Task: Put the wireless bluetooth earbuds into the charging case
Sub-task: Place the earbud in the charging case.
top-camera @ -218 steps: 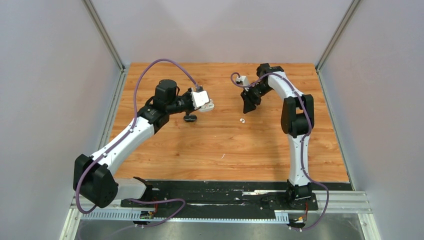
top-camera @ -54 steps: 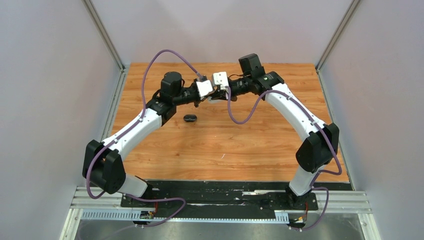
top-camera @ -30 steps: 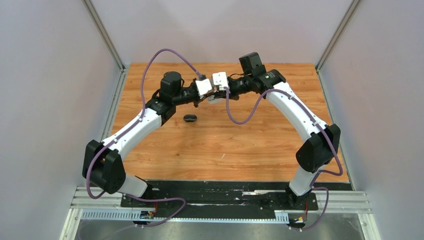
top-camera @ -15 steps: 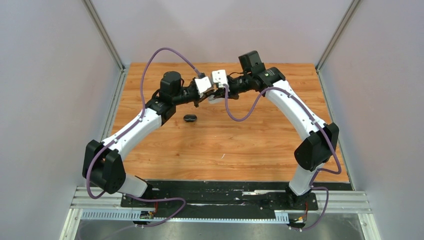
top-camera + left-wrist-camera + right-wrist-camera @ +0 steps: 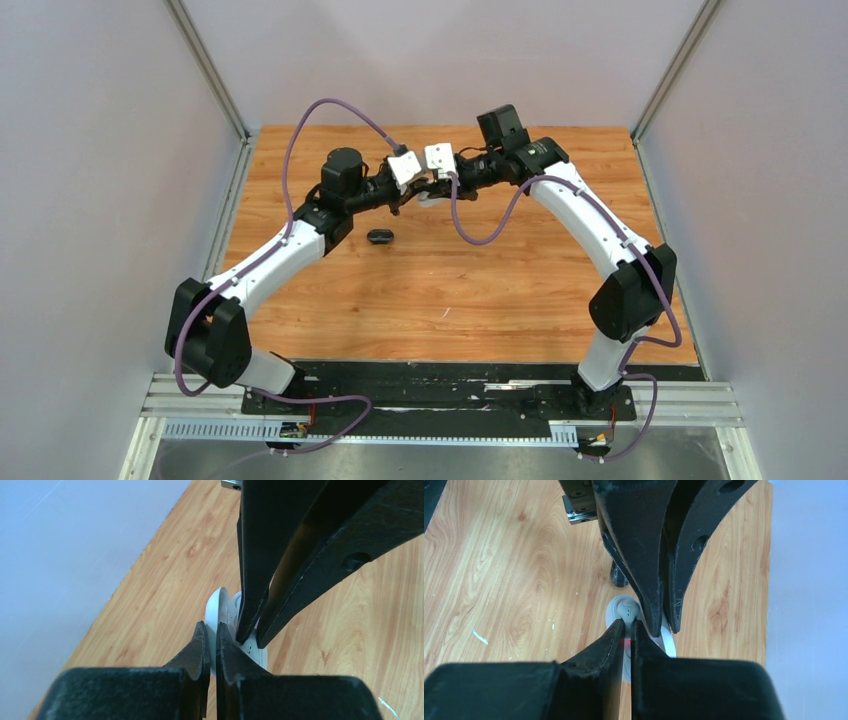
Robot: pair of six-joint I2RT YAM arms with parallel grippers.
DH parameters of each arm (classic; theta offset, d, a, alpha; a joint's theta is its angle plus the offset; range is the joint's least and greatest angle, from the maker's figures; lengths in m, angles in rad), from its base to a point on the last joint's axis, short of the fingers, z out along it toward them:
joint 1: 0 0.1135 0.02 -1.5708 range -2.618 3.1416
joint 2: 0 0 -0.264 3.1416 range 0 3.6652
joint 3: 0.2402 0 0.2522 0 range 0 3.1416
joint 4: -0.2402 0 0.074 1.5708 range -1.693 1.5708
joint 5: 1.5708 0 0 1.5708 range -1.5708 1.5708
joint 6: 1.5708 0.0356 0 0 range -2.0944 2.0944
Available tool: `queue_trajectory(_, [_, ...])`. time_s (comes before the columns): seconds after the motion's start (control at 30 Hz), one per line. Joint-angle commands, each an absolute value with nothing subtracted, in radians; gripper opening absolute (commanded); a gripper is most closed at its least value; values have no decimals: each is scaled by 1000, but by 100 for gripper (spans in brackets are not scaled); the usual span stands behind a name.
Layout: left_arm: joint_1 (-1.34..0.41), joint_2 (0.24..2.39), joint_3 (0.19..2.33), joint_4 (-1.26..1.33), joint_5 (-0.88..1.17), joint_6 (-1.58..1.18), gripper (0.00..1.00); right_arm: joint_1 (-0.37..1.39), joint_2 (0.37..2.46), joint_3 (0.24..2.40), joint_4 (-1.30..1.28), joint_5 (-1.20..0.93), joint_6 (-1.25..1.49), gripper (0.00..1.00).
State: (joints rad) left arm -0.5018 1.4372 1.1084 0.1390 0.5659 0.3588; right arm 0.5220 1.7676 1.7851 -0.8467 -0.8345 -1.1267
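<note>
Both grippers meet above the back middle of the table. My left gripper is shut on the thin edge of the open white charging case, holding it in the air. My right gripper comes in from the opposite side, its tips pinching a white earbud that sits at the case. A red light glows between the right jaws. In the top view the two grippers, left and right, almost touch, and the case shows as a small white patch under them.
A black pebble-shaped case lies on the wooden table just in front of the left wrist. Grey walls close in the table on the left, back and right. The right arm's purple cable hangs in a loop below the grippers.
Over the last second both arms stay almost still at the case; the left wrist has tipped up slightly. Earlier, the right arm came across from the right, and the white bud on the table is gone.
</note>
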Motion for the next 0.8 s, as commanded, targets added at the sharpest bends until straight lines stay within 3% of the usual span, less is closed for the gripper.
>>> queue_trajectory(0.0, [-518,1391,1124,286,533,298,0,546,1786,1761,-890,-772,-1177,9])
queue_trajectory(0.27, [-518,1399,1120,287,556,270,0,548,1792,1773,-850,-794,-1103,26])
queue_trajectory(0.77, [-518,1401,1118,248,543,292,0,548,1667,1715,-707,-769,-936,33])
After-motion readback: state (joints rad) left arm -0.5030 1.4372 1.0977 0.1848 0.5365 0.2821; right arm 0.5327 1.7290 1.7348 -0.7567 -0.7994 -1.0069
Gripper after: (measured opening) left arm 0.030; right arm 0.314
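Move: The right hand still pinches the earbud right at the open white charging case, whose middle is about 1 cm ahead and 1 cm below, level sideways. The dark case lies on the table roughly 11 cm left of this hand, 2 cm back and 22 cm down. The left hand still holds the white case by its lid, with the case's middle about 1 cm back and 1 cm right of it. Barely shifting, the right fingers open and let go of the earbud, while the left keeps pinching the case. ##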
